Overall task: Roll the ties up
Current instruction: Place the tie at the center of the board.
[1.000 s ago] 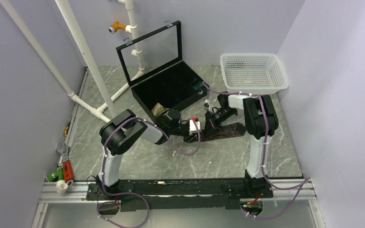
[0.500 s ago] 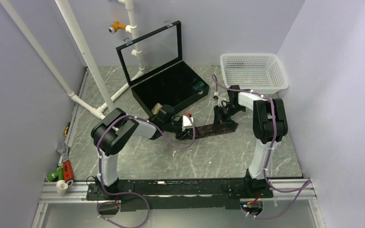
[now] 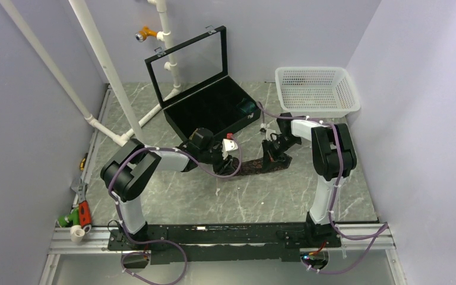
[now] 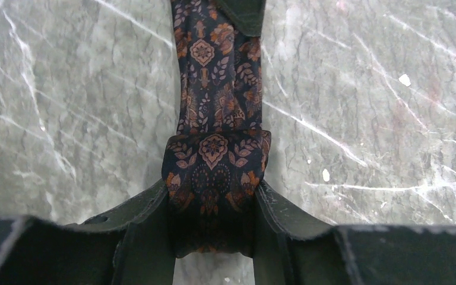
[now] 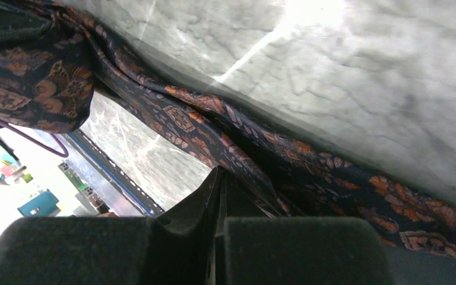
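A dark navy-black tie (image 3: 264,165) with orange floral figures lies across the marble table in front of the black case. Its near end is wound into a short roll (image 4: 214,172). My left gripper (image 4: 214,199) is shut on that roll, one finger on each side; in the top view this gripper (image 3: 236,164) is at the tie's left end. The flat strip (image 4: 217,71) runs away from the roll. My right gripper (image 5: 219,178) is shut, its tips against the tie (image 5: 309,172) near the strip's right end (image 3: 271,158). No fabric shows between its fingers. A teal tie (image 3: 248,108) sits in the case.
The open black case (image 3: 214,113) with its raised glass lid stands just behind the left arm. A white mesh basket (image 3: 317,89) sits at the back right. White pipes (image 3: 104,65) slant along the left. Hand tools (image 3: 80,215) lie at the near left edge.
The left gripper has moved left with the roll, and the flat strip has shortened. The right gripper has moved slightly right.
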Robot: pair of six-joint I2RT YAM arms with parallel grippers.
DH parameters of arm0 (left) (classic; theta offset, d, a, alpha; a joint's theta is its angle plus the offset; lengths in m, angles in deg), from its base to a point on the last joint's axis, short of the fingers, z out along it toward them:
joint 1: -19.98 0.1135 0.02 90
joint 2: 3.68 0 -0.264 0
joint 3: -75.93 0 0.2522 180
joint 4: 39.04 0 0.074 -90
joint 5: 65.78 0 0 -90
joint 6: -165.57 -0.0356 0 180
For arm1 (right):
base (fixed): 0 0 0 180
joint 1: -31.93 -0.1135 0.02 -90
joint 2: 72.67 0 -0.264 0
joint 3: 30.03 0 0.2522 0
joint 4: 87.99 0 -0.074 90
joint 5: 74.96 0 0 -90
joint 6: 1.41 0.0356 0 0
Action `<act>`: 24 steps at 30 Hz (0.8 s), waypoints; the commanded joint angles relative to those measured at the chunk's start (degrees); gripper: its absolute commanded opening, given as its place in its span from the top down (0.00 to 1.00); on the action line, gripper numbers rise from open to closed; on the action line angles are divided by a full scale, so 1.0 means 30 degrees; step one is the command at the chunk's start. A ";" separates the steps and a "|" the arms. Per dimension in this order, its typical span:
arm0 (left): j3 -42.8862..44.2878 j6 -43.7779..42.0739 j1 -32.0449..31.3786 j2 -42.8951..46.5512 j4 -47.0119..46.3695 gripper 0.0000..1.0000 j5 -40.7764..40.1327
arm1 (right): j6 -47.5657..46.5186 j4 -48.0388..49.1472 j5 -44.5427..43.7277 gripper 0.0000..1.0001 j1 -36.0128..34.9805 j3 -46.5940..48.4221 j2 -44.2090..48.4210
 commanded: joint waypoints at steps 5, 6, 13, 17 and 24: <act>0.1187 -0.2378 -0.0349 -0.1070 0.5375 0.82 -0.2744 | -0.0901 -0.0597 -0.1515 0.95 -0.0386 -0.0293 -0.0066; 0.1209 -0.2778 -0.0518 -0.1293 0.5717 0.81 -0.2965 | -0.0855 -0.0596 -0.0993 0.92 -0.0374 -0.0132 0.0369; 0.1405 -0.3608 -0.1161 -0.1726 0.6896 0.71 -0.4029 | 0.1899 0.0971 0.4899 0.49 -0.0787 0.0824 0.2059; 0.1444 -0.3692 -0.1365 -0.1748 0.6925 0.70 -0.4274 | 0.4301 0.3019 0.6210 0.45 -0.1838 0.0815 0.1702; 0.1317 -0.3698 -0.1436 -0.1643 0.6909 0.69 -0.4227 | 0.5635 0.4680 0.6423 0.48 -0.2694 0.1483 -0.0110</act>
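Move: The rolled tie sits in the left hand's fingers, about 12 cm to the right hand's left, 2 cm nearer the base and some 2 cm higher. The flat tie strip's tail lies about 5 cm to the right hand's right, level with it. The black box's middle stands about 17 cm ahead of the right hand and 20 cm to its left. Opening, the right hand swings 9 cm left and up towards the rolled tie, which the left lowers 2 cm. ##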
